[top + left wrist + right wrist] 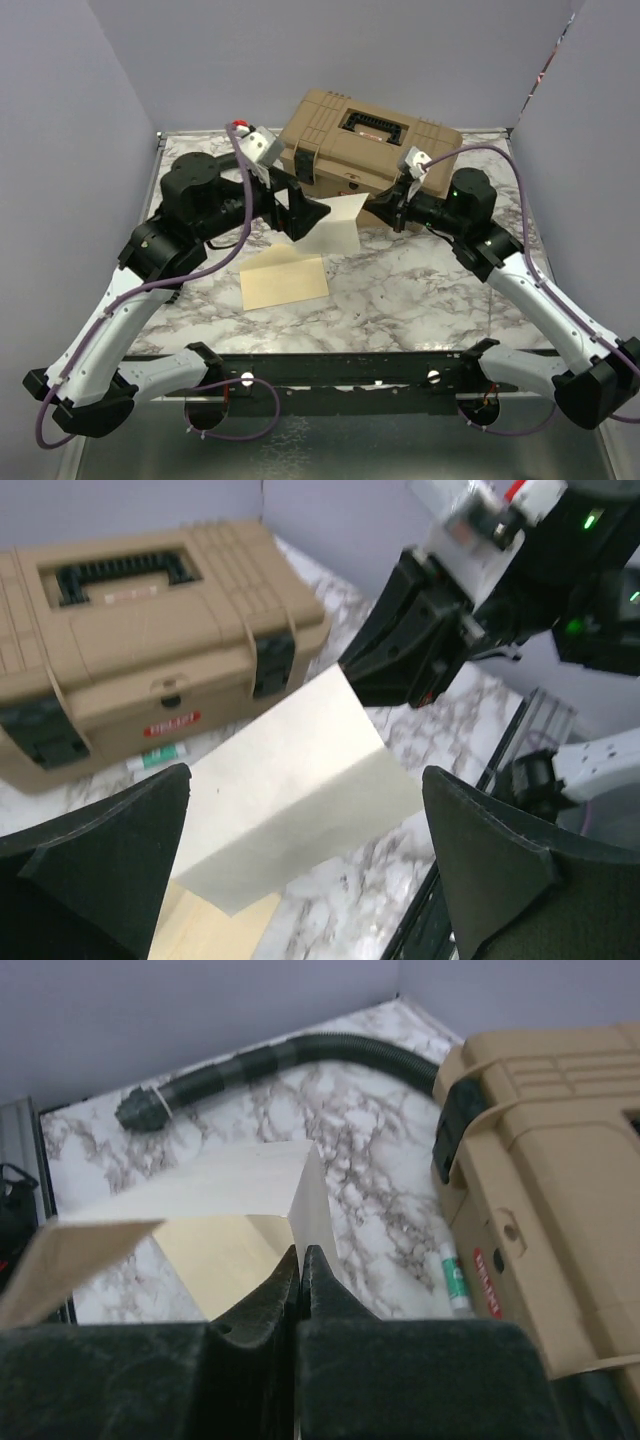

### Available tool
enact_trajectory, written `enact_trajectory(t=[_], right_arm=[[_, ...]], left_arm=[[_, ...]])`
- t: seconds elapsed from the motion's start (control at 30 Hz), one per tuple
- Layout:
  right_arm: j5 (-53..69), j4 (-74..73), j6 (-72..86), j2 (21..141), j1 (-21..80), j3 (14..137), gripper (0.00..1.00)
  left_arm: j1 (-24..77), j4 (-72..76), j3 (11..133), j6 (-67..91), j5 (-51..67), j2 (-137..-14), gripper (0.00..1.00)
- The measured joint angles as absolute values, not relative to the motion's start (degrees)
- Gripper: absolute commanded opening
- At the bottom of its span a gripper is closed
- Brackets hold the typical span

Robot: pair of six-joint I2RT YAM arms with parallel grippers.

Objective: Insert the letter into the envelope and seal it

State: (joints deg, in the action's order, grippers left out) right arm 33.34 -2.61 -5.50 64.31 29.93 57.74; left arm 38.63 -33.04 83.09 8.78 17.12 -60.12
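The letter [342, 228], a pale folded sheet, hangs tilted above the table in front of the toolbox. My right gripper [380, 210] is shut on its right edge; in the right wrist view the jaws [302, 1252] pinch the sheet's fold [230, 1185]. My left gripper [312, 214] stands open at the letter's left end. In the left wrist view the letter [290, 770] lies ahead between the wide-apart fingers [500, 860]. The yellow-tan envelope [285, 281] lies flat on the marble below, also showing under the letter [220, 1250] [210, 930].
A tan toolbox [365, 140] with black latches stands at the back, just behind both grippers. A small green-and-white glue stick [455, 1282] lies against its front wall. Grey walls close in the marble table [430, 290] on three sides.
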Motion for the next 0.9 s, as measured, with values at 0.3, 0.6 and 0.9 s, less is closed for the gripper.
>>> enact_trajectory(t=[0.3, 0.6, 0.9], right_arm=[[35.27, 4.47, -1.56, 61.23, 29.95, 60.84, 0.0], [49.21, 0.75, -2.61, 61.45, 29.95, 67.09, 0.0], [58.41, -8.91, -6.26, 62.57, 29.95, 73.63, 0.0]], left_arm=[[38.63, -24.27, 88.71, 11.66, 15.77, -59.9, 0.99], [38.63, -29.65, 90.41, 8.43, 20.03, -68.1, 0.77], [38.63, -41.3, 94.19, 1.21, 34.09, -69.63, 0.65]])
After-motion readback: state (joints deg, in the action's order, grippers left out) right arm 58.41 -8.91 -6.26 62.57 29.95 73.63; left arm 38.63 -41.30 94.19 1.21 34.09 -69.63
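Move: Some 5 cm to the left hand's right and about 12 cm below it, level with it fore and aft, is the middle of the creased letter, still pinched along its right end in the right hand's shut fingers. The envelope lies on the table about 6 cm left of the left hand and 39 cm down, neither farther out nor nearer; from the right hand it is some 6 cm back, 18 cm left. The green-capped tube stands about 20 cm beyond the left hand and 6 cm right. Carrying the letter in its kept pinch, the right hand rises about 11 cm and, after the first few centimetres, draws back some 9 cm, turning counter-clockwise. The emptied left hand climbs 8 cm, sinks back to its starting height while shifting right, then pulls back, turning some 20 degrees clockwise and narrowing its open fingers by a third beside the letter, not yet gripping it. ##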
